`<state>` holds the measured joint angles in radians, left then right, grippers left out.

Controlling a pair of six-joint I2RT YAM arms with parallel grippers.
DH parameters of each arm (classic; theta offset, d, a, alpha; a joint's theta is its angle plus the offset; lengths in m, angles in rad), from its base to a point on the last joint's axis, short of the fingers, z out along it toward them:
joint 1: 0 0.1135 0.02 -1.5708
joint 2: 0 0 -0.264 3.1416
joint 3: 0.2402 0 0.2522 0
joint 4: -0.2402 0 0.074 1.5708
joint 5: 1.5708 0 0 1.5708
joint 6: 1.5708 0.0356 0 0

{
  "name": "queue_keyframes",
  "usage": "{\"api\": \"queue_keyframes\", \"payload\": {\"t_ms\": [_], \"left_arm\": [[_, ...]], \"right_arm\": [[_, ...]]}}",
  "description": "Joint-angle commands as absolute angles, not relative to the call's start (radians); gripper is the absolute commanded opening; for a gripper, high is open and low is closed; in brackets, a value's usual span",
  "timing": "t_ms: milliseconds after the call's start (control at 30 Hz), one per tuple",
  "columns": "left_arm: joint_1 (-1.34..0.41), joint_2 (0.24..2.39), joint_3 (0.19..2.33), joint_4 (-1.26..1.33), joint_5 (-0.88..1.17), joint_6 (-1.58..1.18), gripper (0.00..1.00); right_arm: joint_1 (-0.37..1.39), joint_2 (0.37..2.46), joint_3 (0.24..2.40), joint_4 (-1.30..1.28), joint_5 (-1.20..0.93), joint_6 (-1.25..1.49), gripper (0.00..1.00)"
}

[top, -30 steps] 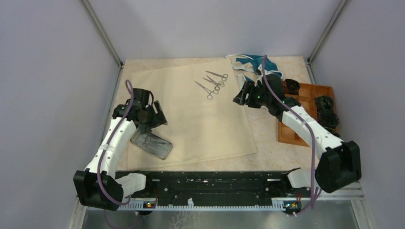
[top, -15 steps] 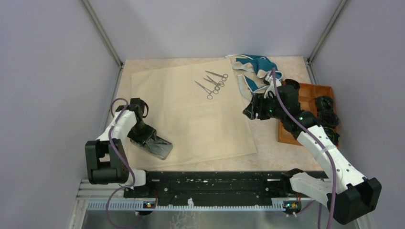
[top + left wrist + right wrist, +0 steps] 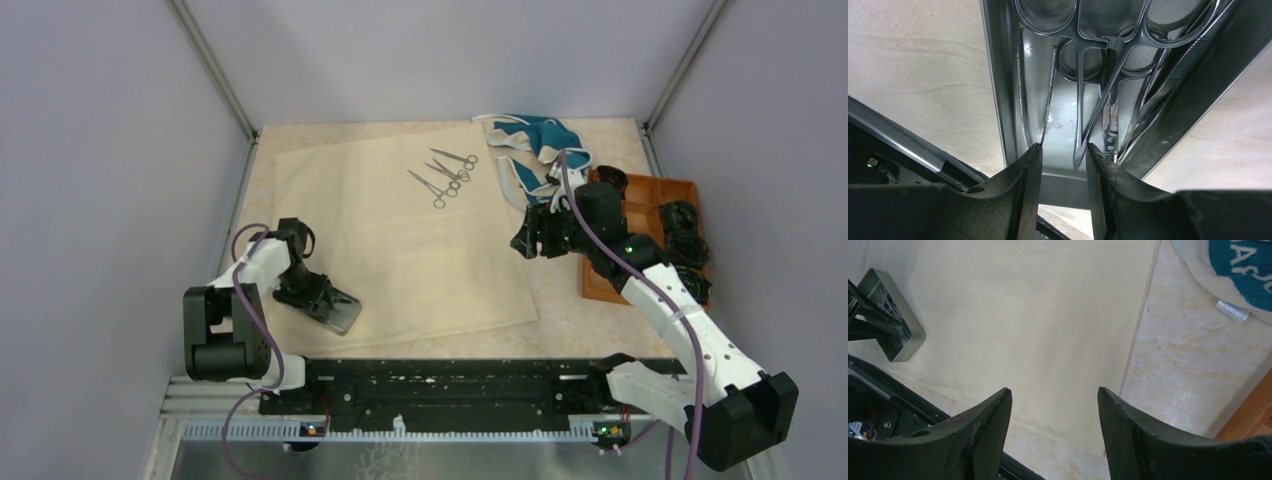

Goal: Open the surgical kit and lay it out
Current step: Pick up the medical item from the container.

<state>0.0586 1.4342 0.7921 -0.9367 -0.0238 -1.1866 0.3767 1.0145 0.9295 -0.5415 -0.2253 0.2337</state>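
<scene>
The beige cloth wrap (image 3: pixel 400 240) lies spread flat on the table. Three ring-handled instruments (image 3: pixel 447 172) rest on its far part. The steel tray (image 3: pixel 338 311) sits at the cloth's near-left corner with more ring-handled instruments (image 3: pixel 1108 65) inside. My left gripper (image 3: pixel 305 290) reaches down into the tray. Its jaws (image 3: pixel 1063 147) are narrowed, with a gap showing and the forceps tips (image 3: pixel 1079 160) between the fingers, close to the right one. My right gripper (image 3: pixel 522 238) hovers open and empty over the cloth's right edge (image 3: pixel 1140 325); the tray (image 3: pixel 893 335) shows far left there.
Teal-and-white fabric (image 3: pixel 540 135) lies bunched at the back right. An orange-brown compartment tray (image 3: pixel 600 285) holding dark parts stands along the right side, just behind my right arm. The black rail (image 3: pixel 450 385) runs along the near edge.
My left arm has drawn in and dropped its gripper onto the steel tray while the jaws narrowed. My right gripper pulled back from the far cloth toward the cloth's right edge.
</scene>
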Motion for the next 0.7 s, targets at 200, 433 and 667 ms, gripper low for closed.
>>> {"api": "queue_keyframes", "payload": {"t_ms": [200, 433, 667], "left_arm": [[0.064, 1.531, 0.793, -0.851, -0.04, -1.207, 0.42], [0.063, 1.595, 0.78, -0.805, -0.062, -1.205, 0.35], [0.063, 1.539, 0.802, -0.86, -0.096, -1.2, 0.15]], "right_arm": [[0.371, 0.994, 0.928, -0.526, -0.202, 0.211, 0.64], [0.371, 0.998, 0.929, -0.519, -0.211, 0.229, 0.65], [0.371, 1.002, 0.933, -0.521, -0.215, 0.237, 0.65]]}}
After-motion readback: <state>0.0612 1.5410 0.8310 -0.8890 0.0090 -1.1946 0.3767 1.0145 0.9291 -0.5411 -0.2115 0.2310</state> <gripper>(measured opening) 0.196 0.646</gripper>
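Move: The ring-handled clamp lying uppermost in the tray is the left hand's aim: its narrow end is already between the open fingertips, its middle about 4 cm ahead, 1 cm left and 2 cm below. A pair of tweezers lies some 2 cm ahead and 3 cm left, another about 4 cm ahead and 3 cm right, the lower scissors roughly 3 cm straight ahead, all about 2 cm below. From the right hand the clamp is some 42 cm left, 5 cm back and 19 cm below. The left fingers close around the narrow front end of the uppermost clamp, shrinking their gap by about half and coming to bracket its shanks just behind the tip. Still pointing straight down, the hand first eases about 1.5 cm forward along the clamp and 1 cm down into the tray; most of the closing comes late, once the sinking has stopped. ##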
